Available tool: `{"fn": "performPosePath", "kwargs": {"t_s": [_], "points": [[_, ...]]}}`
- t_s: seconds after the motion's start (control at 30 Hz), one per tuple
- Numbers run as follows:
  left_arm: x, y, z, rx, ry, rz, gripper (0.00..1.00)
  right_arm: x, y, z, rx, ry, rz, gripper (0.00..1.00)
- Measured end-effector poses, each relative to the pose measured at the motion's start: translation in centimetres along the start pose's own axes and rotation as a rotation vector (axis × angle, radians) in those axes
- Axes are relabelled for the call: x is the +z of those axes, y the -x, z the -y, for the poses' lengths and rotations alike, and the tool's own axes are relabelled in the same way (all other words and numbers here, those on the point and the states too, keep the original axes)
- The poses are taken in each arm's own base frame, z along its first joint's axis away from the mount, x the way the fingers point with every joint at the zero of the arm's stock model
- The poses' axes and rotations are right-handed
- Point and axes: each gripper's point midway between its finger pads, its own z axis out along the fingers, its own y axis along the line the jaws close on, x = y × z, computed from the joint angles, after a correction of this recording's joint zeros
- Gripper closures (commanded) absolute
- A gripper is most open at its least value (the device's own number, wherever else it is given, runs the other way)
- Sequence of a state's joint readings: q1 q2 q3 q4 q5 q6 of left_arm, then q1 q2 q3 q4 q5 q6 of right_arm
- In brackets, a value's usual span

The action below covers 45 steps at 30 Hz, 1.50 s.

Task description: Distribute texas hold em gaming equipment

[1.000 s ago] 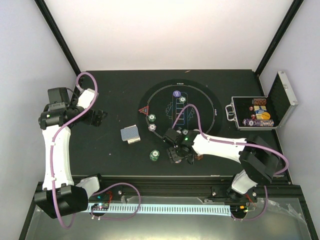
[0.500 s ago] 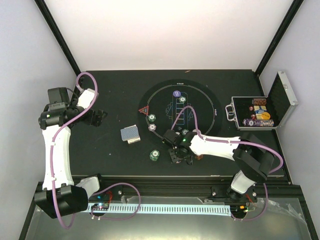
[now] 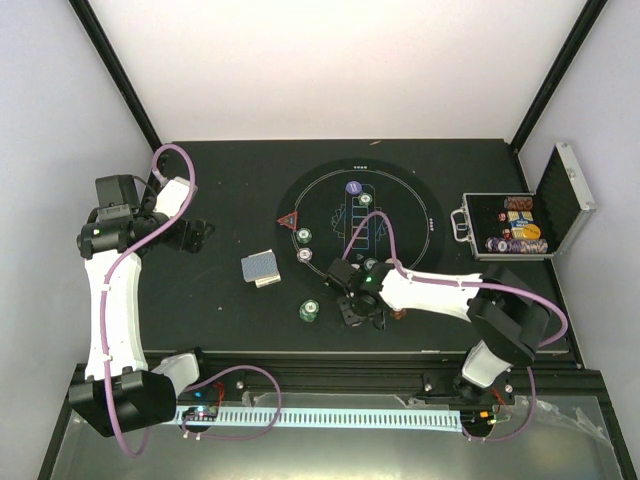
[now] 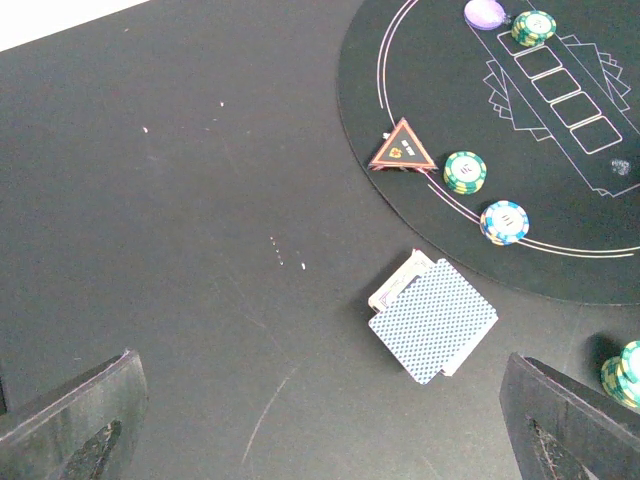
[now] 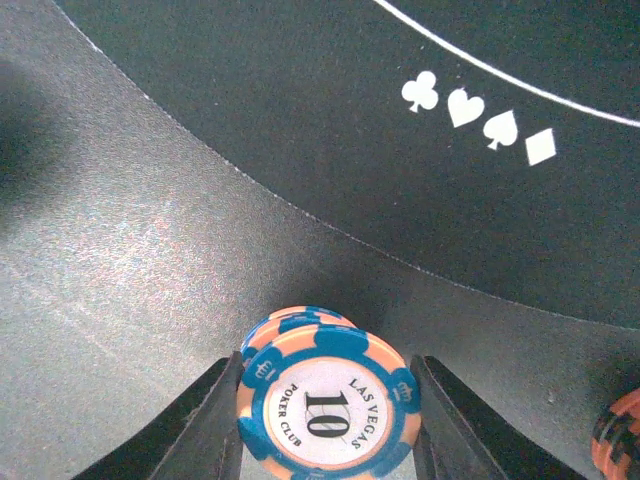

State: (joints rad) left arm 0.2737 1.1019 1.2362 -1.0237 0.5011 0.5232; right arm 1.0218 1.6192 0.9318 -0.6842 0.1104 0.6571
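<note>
In the right wrist view my right gripper (image 5: 328, 420) has both fingers against the edges of a short stack of orange-and-blue "10" poker chips (image 5: 330, 405). The stack stands on the table just outside the black mat (image 5: 350, 100). From above, this gripper (image 3: 360, 310) covers those chips. My left gripper (image 3: 195, 235) hangs open far left, nothing between its fingers (image 4: 70, 420). The blue-backed card deck (image 3: 262, 268) (image 4: 432, 318) lies left of the mat. A red triangle marker (image 3: 289, 220), green chips (image 3: 303, 236), a white chip stack (image 3: 305, 256) and a purple button (image 3: 353, 187) sit on the mat.
Another green chip stack (image 3: 309, 311) stands left of the right gripper, and a brown-red chip (image 3: 397, 314) (image 5: 620, 440) lies just to its right. The open silver case (image 3: 565, 200) with chips stands at the right edge. Black frame rails border the table.
The right gripper's jaws have narrowed onto the orange-and-blue chip stack, and the arm lowered slightly. The left arm has not moved.
</note>
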Motion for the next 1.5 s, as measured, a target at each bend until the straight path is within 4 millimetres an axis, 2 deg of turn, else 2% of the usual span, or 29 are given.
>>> {"fn": "performPosePath", "kwargs": {"t_s": [0.27,0.47,0.6,0.77,0.87,0.97,1.1,1.3,1.43,1.5], "points": [[0.0,0.0,0.0,0.000,0.000,0.000,0.01,-2.8,1.9,-0.6,0.001,0.015,0.053,0.67],[0.0,0.0,0.0,0.000,0.000,0.000,0.01,-5.7,5.4,-0.7,0.004,0.016,0.128,0.67],[0.0,0.0,0.0,0.000,0.000,0.000,0.01,-7.3,9.1,1.9,0.056,-0.009,0.180,0.68],[0.0,0.0,0.0,0.000,0.000,0.000,0.01,-8.1,16.4,8.5,0.182,-0.086,0.243,0.68],[0.0,0.0,0.0,0.000,0.000,0.000,0.01,-7.3,20.6,12.2,0.237,-0.130,0.263,0.67],[0.1,0.0,0.0,-0.001,-0.001,-0.002,0.01,-5.7,24.3,15.3,0.274,-0.166,0.266,0.67],[0.5,-0.2,-0.2,-0.010,-0.010,-0.015,0.01,-2.6,27.7,18.4,0.310,-0.185,0.250,0.67],[1.1,-0.4,-0.3,-0.021,-0.026,-0.029,0.01,2.4,30.3,21.2,0.348,-0.181,0.210,0.67],[1.2,-0.4,-0.3,-0.021,-0.028,-0.029,0.01,5.5,30.7,22.3,0.367,-0.177,0.177,0.66],[1.2,-0.4,-0.3,-0.022,-0.029,-0.029,0.01,6.8,30.6,22.8,0.376,-0.173,0.160,0.62]]}}
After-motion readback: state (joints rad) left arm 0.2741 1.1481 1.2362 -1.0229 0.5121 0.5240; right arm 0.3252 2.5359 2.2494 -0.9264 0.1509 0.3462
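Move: The right hand holds white-and-blue chips over their own stack; the empty felt just right of the far green chips, where it takes them, lies about 38 cm ahead, 10 cm right and 2 cm lower. The far green chips stand some 36 cm ahead and 4 cm right, the purple button 40 cm ahead and 1 cm right. Nearer, green chips stand 14 cm ahead, 5 cm right. From the left hand that spot lies roughly 26 cm ahead, 40 cm right, 27 cm down. Keeping the white-and-blue chips pinched, the right hand lifts them clear of their stack, almost straight up at first, then swings fast outward over the felt, some 37 cm forward and 9 cm right in all, cresting about 11 cm above its start. Past the near green chips it sinks steeply again to about its starting height, just right of the far green chips, turning some 25 degrees clockwise on the way, its fingers tipping slightly outward and staying closed. ##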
